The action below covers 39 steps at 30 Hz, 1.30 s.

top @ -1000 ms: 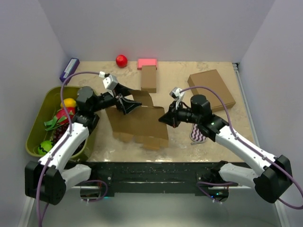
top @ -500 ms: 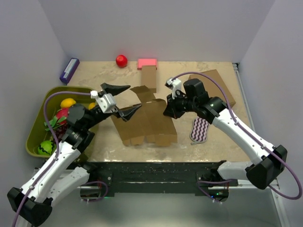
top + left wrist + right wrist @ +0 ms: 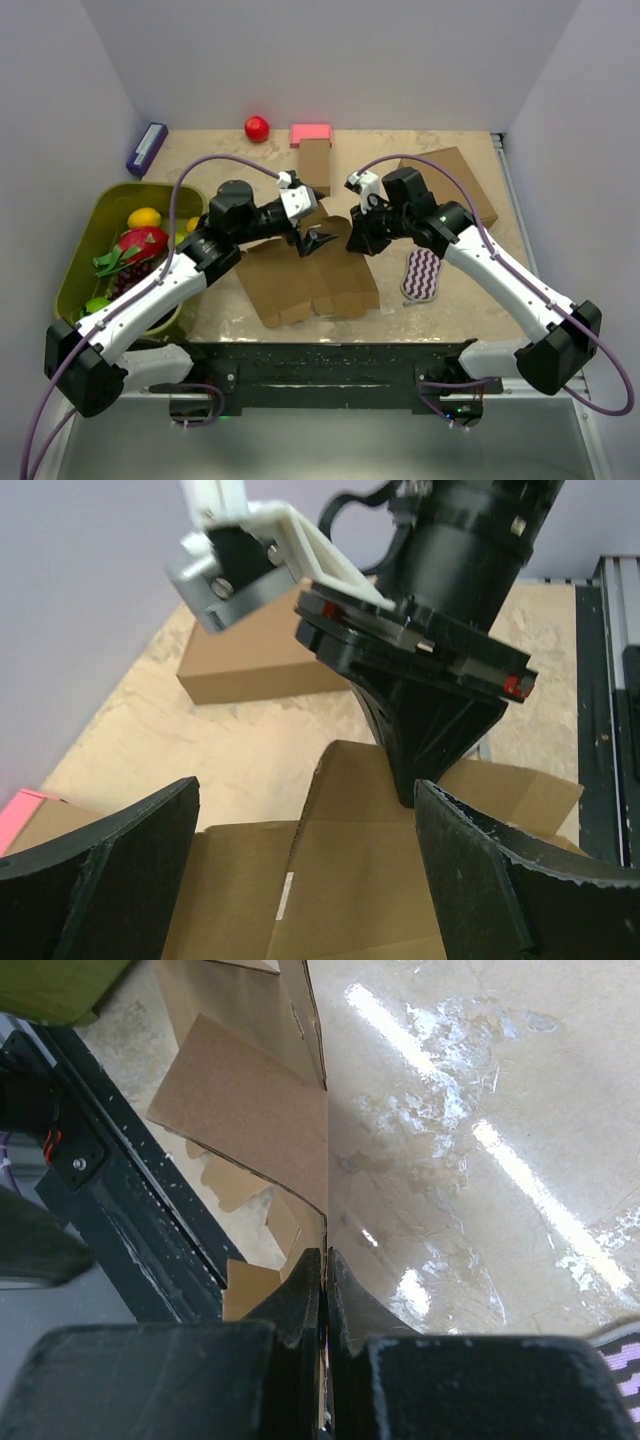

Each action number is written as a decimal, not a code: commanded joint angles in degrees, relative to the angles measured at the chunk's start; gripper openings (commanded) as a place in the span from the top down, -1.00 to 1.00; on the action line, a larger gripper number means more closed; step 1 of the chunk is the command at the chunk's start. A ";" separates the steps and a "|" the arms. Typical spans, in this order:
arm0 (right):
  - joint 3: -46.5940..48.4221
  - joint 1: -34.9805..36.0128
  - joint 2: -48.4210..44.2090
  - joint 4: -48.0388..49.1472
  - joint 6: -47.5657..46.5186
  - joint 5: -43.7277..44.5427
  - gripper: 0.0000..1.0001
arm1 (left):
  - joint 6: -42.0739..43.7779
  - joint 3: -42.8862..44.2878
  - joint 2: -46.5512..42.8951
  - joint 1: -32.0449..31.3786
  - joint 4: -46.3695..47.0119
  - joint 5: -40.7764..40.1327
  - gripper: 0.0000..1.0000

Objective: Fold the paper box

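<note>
The paper box (image 3: 300,280) is a flat brown die-cut sheet lying mid-table, its far right edge lifted. My right gripper (image 3: 357,237) is shut on that raised edge; in the right wrist view the thin cardboard (image 3: 250,1110) runs straight into the closed fingertips (image 3: 325,1265). My left gripper (image 3: 312,232) hovers open just left of the right one, above the sheet's far part. In the left wrist view its two wide-apart fingers (image 3: 110,880) frame a creased panel of the paper box (image 3: 350,870), touching nothing, with the right gripper (image 3: 430,730) directly ahead.
A green bin (image 3: 85,285) of toy fruit stands at the left. At the back are a purple block (image 3: 146,147), a red ball (image 3: 257,127), a pink block (image 3: 311,132) and a narrow brown box (image 3: 314,165). A larger brown box (image 3: 447,185) and a striped pouch (image 3: 421,275) lie right.
My left arm let go, drew back left with jaws widening, then swung right over the sheet toward the right gripper. The right gripper stayed shut on the edge, and the sheet shifted slightly.
</note>
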 commanded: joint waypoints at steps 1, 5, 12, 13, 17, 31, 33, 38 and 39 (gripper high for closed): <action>2.52 0.33 -1.06 -0.64 -1.44 -1.64 1.00 | 2.54 4.06 2.53 -1.46 -3.08 1.34 -0.82; 2.17 0.33 -0.89 -0.55 -1.62 -1.90 1.00 | 3.06 4.60 4.72 -2.60 -4.14 0.90 -0.65; 2.26 0.51 -0.10 -0.82 -1.88 -1.46 1.00 | 2.19 4.42 6.75 -3.48 -3.18 1.52 0.06; 2.26 0.42 -0.10 -0.73 -1.97 -1.46 1.00 | 2.10 4.24 7.10 -3.66 -3.09 1.34 0.24; 2.52 0.42 0.25 -0.99 -2.14 -1.02 1.00 | 1.66 3.63 7.46 -3.92 -1.77 0.20 0.66; 3.84 -0.20 -0.18 -0.73 10.57 11.61 -0.65 | -10.81 -7.70 2.54 -4.36 12.64 -29.02 1.00; 4.19 -0.63 -0.80 0.23 13.14 13.65 -0.68 | -11.96 -8.76 2.27 -4.36 13.26 -32.13 1.00; 2.63 -0.81 -6.06 5.59 20.26 20.34 -0.80 | -18.63 -10.87 1.66 -4.36 14.31 -36.63 1.00; 1.57 -0.81 -6.86 8.73 20.88 20.34 -0.82 | -20.99 -11.66 1.39 -4.36 14.58 -36.54 1.00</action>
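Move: The left gripper hangs open above the raised upper edge of the paper box; the spot to pinch is about 5 cm below it and 3 cm to its right, level fore and aft. The small brown box lies some 18 cm ahead and 3 cm left, about 22 cm lower; the patterned pad is roughly 24 cm right, 9 cm back and 25 cm lower. From the right hand, already pinching the cardboard, that edge spot is about 5 cm left, 2 cm ahead and 4 cm above. Lower the left gripper about 5 cm and ease it slightly right over the paper box's upper edge, then shut its fingers on the cardboard while the right keeps its pinch. Next open the right fingers wide and draw that hand forward and right, finally rising; meanwhile carry the pinched edge forward, left and down with the left, turning it some 30 degrees counter-clockwise. ##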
